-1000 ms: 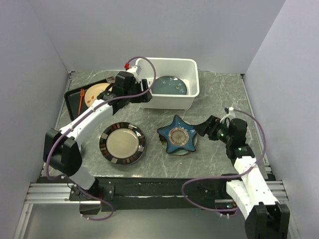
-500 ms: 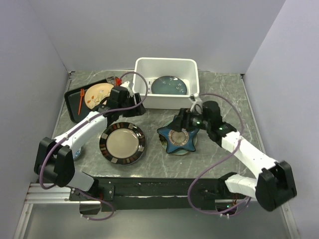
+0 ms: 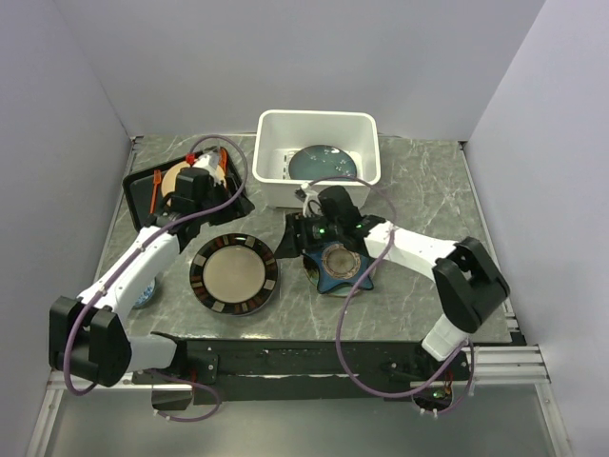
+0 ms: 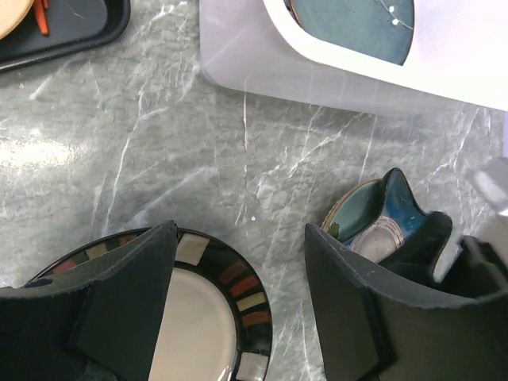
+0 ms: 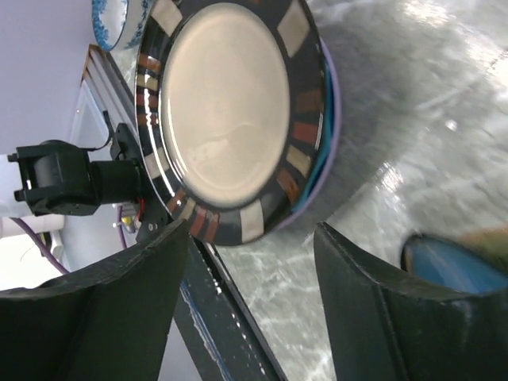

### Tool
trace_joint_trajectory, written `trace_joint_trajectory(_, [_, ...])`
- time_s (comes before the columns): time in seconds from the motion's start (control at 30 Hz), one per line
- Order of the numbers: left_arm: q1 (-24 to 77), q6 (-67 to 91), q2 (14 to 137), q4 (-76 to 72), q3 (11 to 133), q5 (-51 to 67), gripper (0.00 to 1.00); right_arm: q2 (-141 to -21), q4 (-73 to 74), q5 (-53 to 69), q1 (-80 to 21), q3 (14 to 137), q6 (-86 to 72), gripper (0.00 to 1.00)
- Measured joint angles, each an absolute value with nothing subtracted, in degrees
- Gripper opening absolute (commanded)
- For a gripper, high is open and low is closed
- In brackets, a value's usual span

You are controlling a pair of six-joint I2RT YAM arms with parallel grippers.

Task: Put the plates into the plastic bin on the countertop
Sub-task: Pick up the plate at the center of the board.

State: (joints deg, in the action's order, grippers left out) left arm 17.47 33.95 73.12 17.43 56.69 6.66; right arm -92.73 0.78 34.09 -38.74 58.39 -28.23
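Note:
The white plastic bin [image 3: 366, 179] stands at the back of the countertop [image 3: 419, 205] with a glossy teal plate [image 3: 324, 162] inside. A dark-rimmed beige plate [image 3: 233, 275] lies front left, with teal and lilac rims showing under it in the right wrist view. A navy star-shaped plate [image 3: 340, 264] lies front centre on a pale green plate [image 4: 349, 210]. My right gripper [image 3: 295, 233] is open and empty, low at the star plate's left point and facing the beige plate [image 5: 230, 111]. My left gripper [image 3: 219, 205] is open and empty, raised between the black tray and the beige plate [image 4: 198, 317].
A black tray [image 3: 143, 181] at the back left holds a beige plate [image 3: 176, 181] and orange utensils. A small blue bowl [image 3: 143, 293] sits under the left arm near the left wall. The bin's near wall [image 4: 317, 63] is close ahead of the left gripper.
My right arm has swung left across the star plate, with its jaws narrowing a little. My left arm has drawn back from the bin toward the black tray.

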Motion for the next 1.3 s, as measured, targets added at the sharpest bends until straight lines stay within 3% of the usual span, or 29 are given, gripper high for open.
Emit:
trace_joint_trajectory(0.23, [17.04, 33.74, 72.93, 18.70, 56.69, 8.01, 0.72, -99.79, 0.49, 34.61, -40.88, 64.10, -28.42, 0.58])
trace_joint_trajectory(0.97, [16.69, 32.62, 73.17, 18.87, 56.69, 9.87, 0.73, -104.40, 7.33, 17.58, -46.26, 69.08, -26.92, 0.54])
trace_joint_trajectory(1.3, [16.69, 32.29, 74.00, 18.87, 56.69, 10.72, 0.73, -105.86, 3.44, 22.22, -46.24, 66.98, -28.60, 0.45])
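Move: To the right hand's left lies the dark-rimmed plate on its small stack, its middle about 14 cm left, 9 cm back and 8 cm below. On that hand's other side the blue star plate stands some 15 cm right and 6 cm back, while the white bin is roughly 19 cm ahead and 8 cm right. From the left hand, the dark-rimmed plate is about 16 cm back, 3 cm left and 13 cm below. Sinking about 6 cm and reaching some 4.5 cm left, the right hand comes in on the near side of the dark-rimmed plate's rim. The leftward reach comes mostly first; then it keeps sinking with a slight forward-and-back swing, the fingers tipping roughly 10 degrees further down. They narrow by about a third, one finger on each side of the rim, not yet plainly gripping. ##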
